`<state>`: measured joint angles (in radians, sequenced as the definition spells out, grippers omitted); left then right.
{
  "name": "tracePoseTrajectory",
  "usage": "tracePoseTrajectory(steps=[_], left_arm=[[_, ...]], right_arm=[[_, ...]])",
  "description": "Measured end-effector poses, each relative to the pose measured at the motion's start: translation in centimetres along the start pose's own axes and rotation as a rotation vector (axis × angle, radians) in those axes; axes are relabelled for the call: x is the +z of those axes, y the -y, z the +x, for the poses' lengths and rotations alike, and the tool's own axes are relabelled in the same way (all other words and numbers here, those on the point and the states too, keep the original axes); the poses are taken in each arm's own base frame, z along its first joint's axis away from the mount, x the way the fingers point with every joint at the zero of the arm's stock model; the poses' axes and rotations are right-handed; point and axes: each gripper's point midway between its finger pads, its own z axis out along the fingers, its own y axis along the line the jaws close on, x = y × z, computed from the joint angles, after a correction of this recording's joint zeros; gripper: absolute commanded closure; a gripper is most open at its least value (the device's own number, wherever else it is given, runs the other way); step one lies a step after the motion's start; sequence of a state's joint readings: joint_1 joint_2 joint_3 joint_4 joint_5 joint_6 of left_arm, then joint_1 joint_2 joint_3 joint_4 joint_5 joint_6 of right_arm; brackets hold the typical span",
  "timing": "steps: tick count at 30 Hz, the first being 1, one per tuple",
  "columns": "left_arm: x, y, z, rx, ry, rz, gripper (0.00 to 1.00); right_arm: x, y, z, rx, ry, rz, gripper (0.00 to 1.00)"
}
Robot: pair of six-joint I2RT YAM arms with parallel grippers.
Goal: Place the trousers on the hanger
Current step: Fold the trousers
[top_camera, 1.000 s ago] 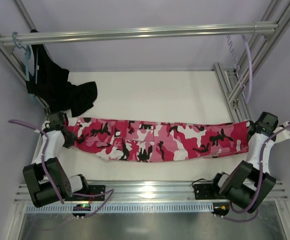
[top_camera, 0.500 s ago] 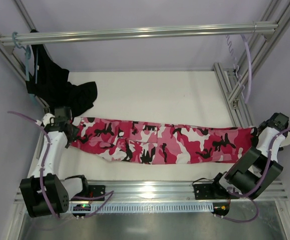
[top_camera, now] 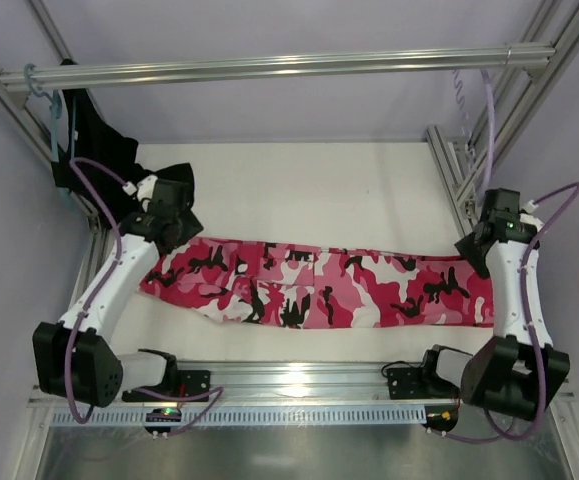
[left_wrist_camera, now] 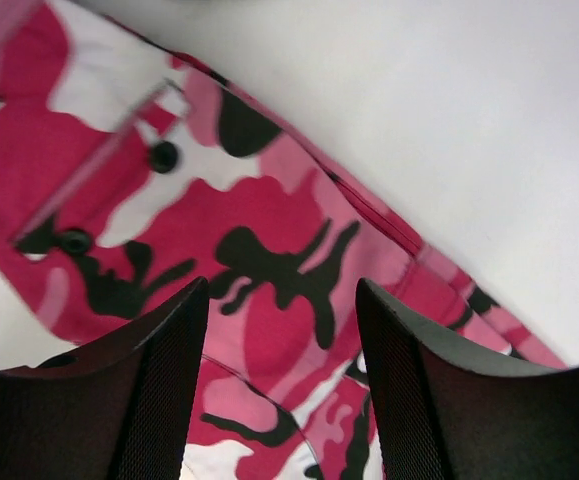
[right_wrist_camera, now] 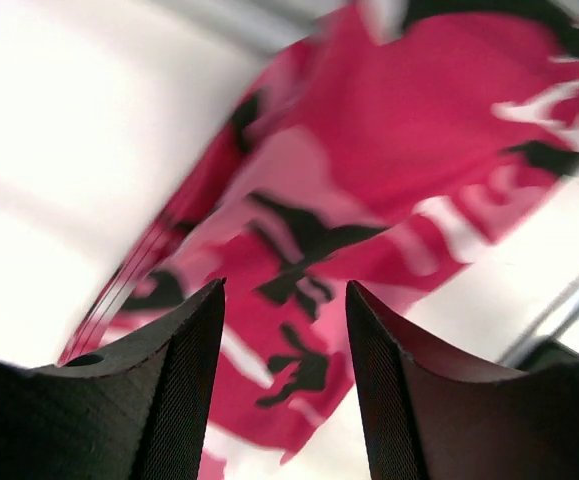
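The trousers (top_camera: 319, 285), pink, crimson, white and black camouflage, lie stretched out flat across the near half of the white table. My left gripper (top_camera: 174, 224) hovers over their left end by the buttons (left_wrist_camera: 164, 156), open, nothing between its fingers (left_wrist_camera: 281, 290). At their right end my right gripper (top_camera: 473, 250) is also open and empty above the cloth (right_wrist_camera: 284, 288). Neither gripper holds the fabric. The hanger (top_camera: 489, 110), thin and pale lilac, hangs from the rail at the upper right, far from both grippers.
A black garment (top_camera: 119, 170) on a teal hanger (top_camera: 41, 88) hangs at the upper left and spills onto the table beside my left gripper. A metal rail (top_camera: 269, 66) crosses the top. Frame posts (top_camera: 459, 180) stand at the right.
Both grippers opened and let go of the trousers' ends. The trousers settled flat on the table. Both arms then swung inward and toward the far side, over the cloth.
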<state>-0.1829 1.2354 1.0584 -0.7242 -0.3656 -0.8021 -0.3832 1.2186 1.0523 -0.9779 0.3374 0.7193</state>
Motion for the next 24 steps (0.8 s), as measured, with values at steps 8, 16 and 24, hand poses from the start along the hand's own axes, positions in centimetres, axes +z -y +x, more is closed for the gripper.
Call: tracePoseTrajectory(steps=[8,16,24], left_arm=[[0.6,7.4,4.3,0.166,-0.085,0.124,0.36],[1.7,9.2,7.2,0.199,-0.143,0.168,0.37],[3.1,10.2,10.7,0.259,-0.223,0.178,0.37]], right_arm=[[-9.0,-7.1,6.0,-0.305,0.071,-0.624,0.43],[-10.3,-10.7,11.3,-0.541,-0.001,-0.795,0.43],[-14.3,-12.4,19.8,-0.779,-0.055,-0.994,0.41]])
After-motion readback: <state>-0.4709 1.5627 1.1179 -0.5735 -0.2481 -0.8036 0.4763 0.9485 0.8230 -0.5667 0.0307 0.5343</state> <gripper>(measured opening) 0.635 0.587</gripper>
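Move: For my left hand, the small pink patch on the trousers lies roughly 14 cm to the right, 3 cm nearer my base and 12 cm below. The buttoned flap is about 11 cm farther right of the patch, and the black garment's near end lies some 10 cm ahead of that hand and 4 cm left. From my right hand, the trousers' middle is about 36 cm left, 5 cm back and 8 cm down; the flap is about 45 cm left, roughly level with it. I swing my right hand about 27 cm left over the trousers towards their middle, lifting first and then dropping partway back, while it turns some 70 degrees counter-clockwise and its fingers tip up. My left hand goes about 13 cm right to the patch, sinking some 7 cm with a slight clockwise turn. Both grippers stay open, touching nothing at the end. ##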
